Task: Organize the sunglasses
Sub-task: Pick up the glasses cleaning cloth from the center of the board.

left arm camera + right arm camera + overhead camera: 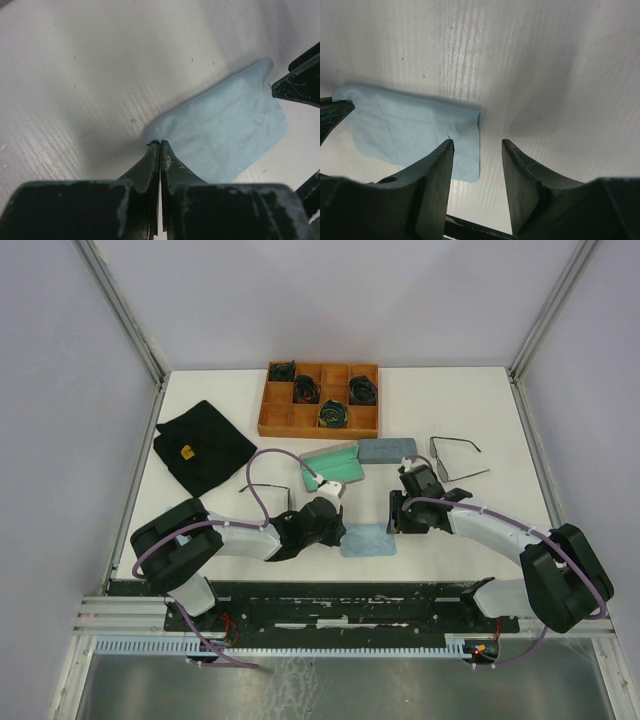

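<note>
One pair of sunglasses [455,453] lies at the right of the table and another pair [266,488] lies left of centre, beside my left arm. Neither is held. A light blue cloth [368,540] lies flat between my two grippers. My left gripper [160,143] is shut on the cloth's [225,132] near corner, which bunches up at the fingertips. Over the cloth's [410,127] opposite edge my right gripper [477,145] stands open, one finger [440,165] above the fabric and the other above bare table.
An open green-lined case [335,465] and a grey-blue case [387,450] lie just beyond the grippers. A wooden compartment tray [270,412] with dark green coiled bundles [333,413] stands at the back. A black cloth [200,448] lies at the left.
</note>
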Controlling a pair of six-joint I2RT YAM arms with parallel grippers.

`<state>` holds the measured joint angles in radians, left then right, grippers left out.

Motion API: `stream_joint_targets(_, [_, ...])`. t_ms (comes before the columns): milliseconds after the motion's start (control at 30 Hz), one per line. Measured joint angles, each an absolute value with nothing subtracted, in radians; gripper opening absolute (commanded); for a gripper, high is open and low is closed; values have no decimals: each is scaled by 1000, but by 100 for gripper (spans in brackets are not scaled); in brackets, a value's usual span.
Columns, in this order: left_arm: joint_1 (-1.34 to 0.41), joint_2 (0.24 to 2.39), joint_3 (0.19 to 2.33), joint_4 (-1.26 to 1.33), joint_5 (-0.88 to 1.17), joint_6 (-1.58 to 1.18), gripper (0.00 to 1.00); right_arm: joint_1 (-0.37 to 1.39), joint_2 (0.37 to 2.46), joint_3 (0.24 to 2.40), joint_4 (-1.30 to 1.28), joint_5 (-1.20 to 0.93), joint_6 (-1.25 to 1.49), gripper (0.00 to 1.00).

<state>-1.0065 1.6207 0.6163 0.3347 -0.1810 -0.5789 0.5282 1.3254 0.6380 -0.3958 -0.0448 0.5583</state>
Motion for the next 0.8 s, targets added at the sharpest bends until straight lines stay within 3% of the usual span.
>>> stream_joint_targets(500, [-1007, 1621, 616, 335, -179, -579, 3, 528, 1373, 626, -330, -102, 567, 41])
stream_joint_targets(800, [-1007, 1621, 616, 335, -173, -579, 3, 528, 1388, 626, -311, -115, 572, 23])
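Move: The blue cleaning cloth's middle lies about 6 cm to the left of the right hand, 2 cm nearer the base and a centimetre or so below the fingertips. From the left hand, already shut on the cloth's far left corner, it lies about 6 cm to the right and 2 cm back. Counted from the right hand, the blue-grey case is some 18 cm ahead and 2 cm left, the open green case 15 cm ahead and 15 cm left, and the sunglasses 15 cm ahead and 13 cm right. The right hand slides about 1.5 cm to its left while sinking some 1 cm, rolling only about 5 degrees, to bring its fingertips down over the cloth's far right corner; the half-open fingers draw in to just over half their starting gap as the tips reach the cloth. Meanwhile the left hand stays in place and keeps its pinch on the far left corner, so that the two hands have hold points at either end of the far edge. ##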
